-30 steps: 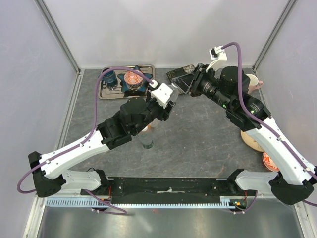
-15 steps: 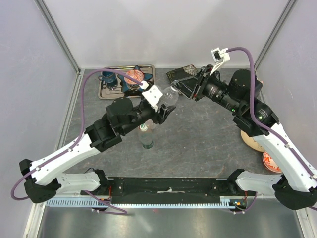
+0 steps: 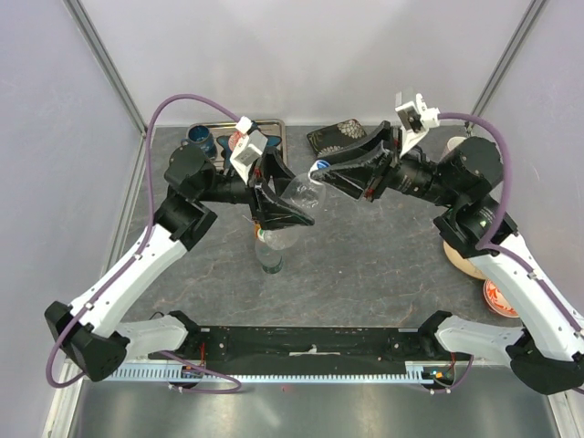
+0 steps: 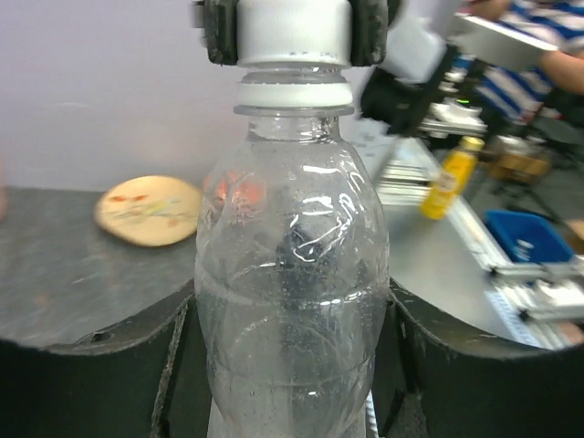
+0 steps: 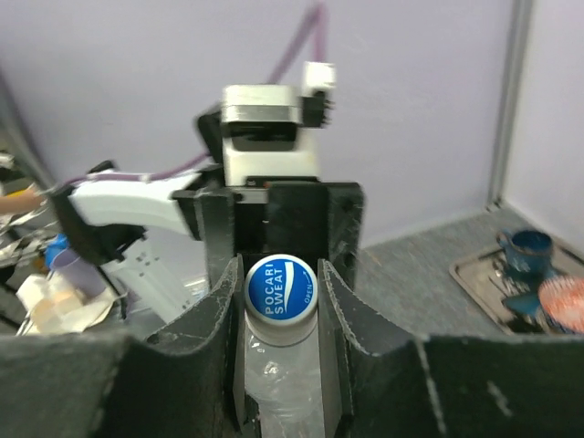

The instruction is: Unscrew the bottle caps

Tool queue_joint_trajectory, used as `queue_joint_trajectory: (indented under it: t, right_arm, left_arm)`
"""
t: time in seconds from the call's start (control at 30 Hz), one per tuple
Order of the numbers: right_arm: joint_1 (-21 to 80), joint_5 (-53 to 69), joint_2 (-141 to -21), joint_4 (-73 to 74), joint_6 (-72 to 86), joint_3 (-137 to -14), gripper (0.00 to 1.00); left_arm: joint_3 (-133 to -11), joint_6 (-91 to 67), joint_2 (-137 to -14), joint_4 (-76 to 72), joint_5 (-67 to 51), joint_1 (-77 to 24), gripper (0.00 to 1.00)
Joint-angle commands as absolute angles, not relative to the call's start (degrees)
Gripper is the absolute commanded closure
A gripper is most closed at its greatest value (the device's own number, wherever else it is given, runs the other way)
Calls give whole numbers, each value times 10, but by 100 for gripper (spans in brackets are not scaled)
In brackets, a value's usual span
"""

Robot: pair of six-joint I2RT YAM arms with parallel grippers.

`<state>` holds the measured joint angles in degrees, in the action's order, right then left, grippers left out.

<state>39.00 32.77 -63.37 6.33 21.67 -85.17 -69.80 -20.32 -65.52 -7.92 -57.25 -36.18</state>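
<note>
A clear plastic bottle (image 3: 299, 193) hangs tilted in the air above the table's middle, and my left gripper (image 3: 285, 208) is shut on its body. In the left wrist view the bottle (image 4: 292, 274) fills the gap between my black fingers (image 4: 91, 383). My right gripper (image 3: 321, 172) is shut on its blue-and-white bottle cap (image 3: 314, 168). In the right wrist view the cap (image 5: 281, 287) sits squeezed between both pads, and the right gripper (image 5: 281, 306) faces it end-on. From the left wrist the cap (image 4: 292, 32) shows white, with right fingers (image 4: 219, 32) on either side.
A second clear bottle (image 3: 269, 255) stands upright on the table just below the held one. A metal tray (image 3: 192, 171) at the back left holds a blue mug (image 3: 202, 140). A dark object (image 3: 333, 137) lies at the back. A wooden disc (image 3: 465, 260) and patterned bowl (image 3: 497, 297) lie right.
The left arm has swung up, lifting the bottle and tilting it toward the right arm. The right gripper has moved up, shut on the cap.
</note>
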Motion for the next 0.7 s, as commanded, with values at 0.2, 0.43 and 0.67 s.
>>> queue_joint_trajectory:
  t: [0.2,0.43,0.67]
  right_arm:
    - [397,650,-642,-157,315,-792,100]
    - [398,691,-647,-241,368,-739,100]
    - [400,690,-632,-313,419,-716,100]
  left_arm:
    - [-694,-573,-727,-518,-784,-358,59]
    - [-694,-663,-764,-627,-794,-358,58]
    - [-695,-672,-778,-642,-802,-358,58]
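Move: The clear bottle is already between the left fingers. Its cap lies about 8 cm to the left hand's right, 7 cm higher and 3 cm farther out, and is already between the right fingertips, level with that hand. From the left hand, a green bottle stands roughly 5 cm left, 2 cm ahead and 33 cm below; an orange bottle, about 6 cm left, 9 cm ahead and equally low. Both hands, still gripping bottle and cap, draw back about 6–7 cm, fingers swinging some 30 degrees towards the base. ##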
